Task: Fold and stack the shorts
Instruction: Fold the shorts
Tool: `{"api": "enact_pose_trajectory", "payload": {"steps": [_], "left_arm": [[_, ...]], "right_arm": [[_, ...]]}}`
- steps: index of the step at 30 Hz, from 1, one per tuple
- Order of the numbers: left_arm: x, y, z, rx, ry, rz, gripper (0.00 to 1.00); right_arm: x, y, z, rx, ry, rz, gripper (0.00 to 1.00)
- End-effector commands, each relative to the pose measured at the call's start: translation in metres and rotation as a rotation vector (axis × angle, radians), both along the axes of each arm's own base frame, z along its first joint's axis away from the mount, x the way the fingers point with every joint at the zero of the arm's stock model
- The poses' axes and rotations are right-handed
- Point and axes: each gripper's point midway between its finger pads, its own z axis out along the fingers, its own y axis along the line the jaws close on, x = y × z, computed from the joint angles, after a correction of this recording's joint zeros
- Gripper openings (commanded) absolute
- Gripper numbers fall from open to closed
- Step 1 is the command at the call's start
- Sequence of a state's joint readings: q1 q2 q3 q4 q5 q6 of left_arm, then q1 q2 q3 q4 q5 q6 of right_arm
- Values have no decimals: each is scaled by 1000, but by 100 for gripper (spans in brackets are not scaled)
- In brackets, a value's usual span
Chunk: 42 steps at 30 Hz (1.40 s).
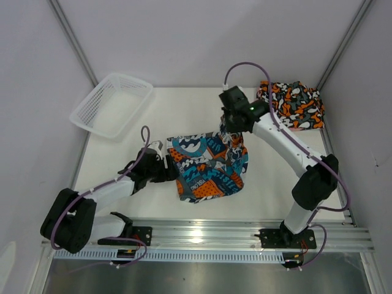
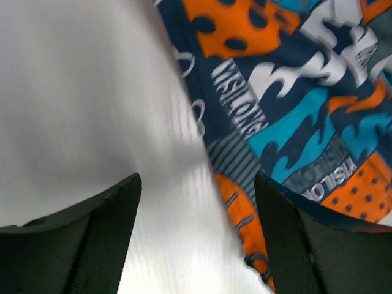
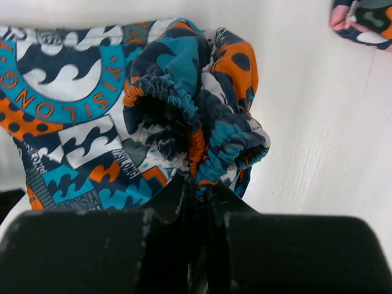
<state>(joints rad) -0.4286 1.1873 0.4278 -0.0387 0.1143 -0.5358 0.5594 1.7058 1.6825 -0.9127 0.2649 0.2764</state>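
The teal-navy shorts (image 1: 208, 166) lie spread in the middle of the table. My right gripper (image 1: 231, 131) is at their far right corner, shut on the bunched elastic waistband (image 3: 196, 122), which is lifted well up. My left gripper (image 1: 163, 160) is low at the shorts' left edge and stands open. In the left wrist view the orange hem (image 2: 245, 233) lies between its fingers (image 2: 101, 239), close to the right one. The black shorts with orange-white blotches (image 1: 291, 104) rest folded at the back right, with a pink edge (image 1: 301, 127) showing under them.
A white mesh basket (image 1: 112, 104) stands at the back left corner. The table (image 1: 122, 153) is walled on three sides. A metal rail (image 1: 202, 236) with both arm bases runs along the near edge. A corner of the black shorts (image 3: 364, 21) shows in the right wrist view.
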Motion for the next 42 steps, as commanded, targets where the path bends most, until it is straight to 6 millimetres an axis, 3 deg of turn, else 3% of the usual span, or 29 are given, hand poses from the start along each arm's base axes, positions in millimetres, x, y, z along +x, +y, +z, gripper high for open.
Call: {"api": "enact_pose_trajectory", "payload": {"steps": [1, 5, 7, 12, 14, 20, 26, 30, 42], "left_arm": [[18, -12, 5, -46, -25, -6, 75], [20, -17, -12, -48, 7, -19, 60], [20, -18, -16, -50, 19, -24, 55], [19, -18, -7, -82, -17, -14, 52], [15, -20, -3, -114, -34, -20, 52], [13, -25, -3, -155, -32, -23, 48], [10, -26, -2, -185, -46, -15, 43], [10, -27, -3, -195, -41, -13, 38], [10, -28, -8, -210, -25, -20, 31]], "right_arm": [[-4, 8, 4, -138, -46, -57, 0], [-11, 37, 1, -218, -76, -45, 0], [-21, 58, -12, -267, -70, -6, 0], [-30, 89, -39, -365, -79, -16, 0], [-33, 110, -54, -372, -77, 12, 0], [-41, 145, -70, -370, -118, 3, 0], [-49, 161, -82, -349, -150, -18, 0], [-59, 175, -76, -312, -182, -5, 1], [-66, 176, -59, -274, -220, -22, 2]]}}
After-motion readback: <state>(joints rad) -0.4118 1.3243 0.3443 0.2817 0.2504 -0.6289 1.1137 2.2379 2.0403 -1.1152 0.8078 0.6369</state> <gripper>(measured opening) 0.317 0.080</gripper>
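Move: Just beside the left hand, some 3 cm to its right, 1 cm ahead and 2 cm below, lies the shorts' left edge, with the middle of the shorts about 16 cm to the right and level. The white basket is roughly 23 cm ahead and 21 cm left. From the right hand, which already holds the gathered elastic part, that edge is about 22 cm left, 12 cm back and 19 cm below; the folded stack is 23 cm right and 12 cm ahead. Sweeping left about 17 cm, the right hand carries the pinched elastic bunch over the shorts towards the left edge, drawing back some 7 cm, sinking about 9 cm and rolling some 20 degrees left side down. The left hand first reaches 2–3 cm forward and right, eases back, dips slightly and closes from wide open to about a third around the left edge. ##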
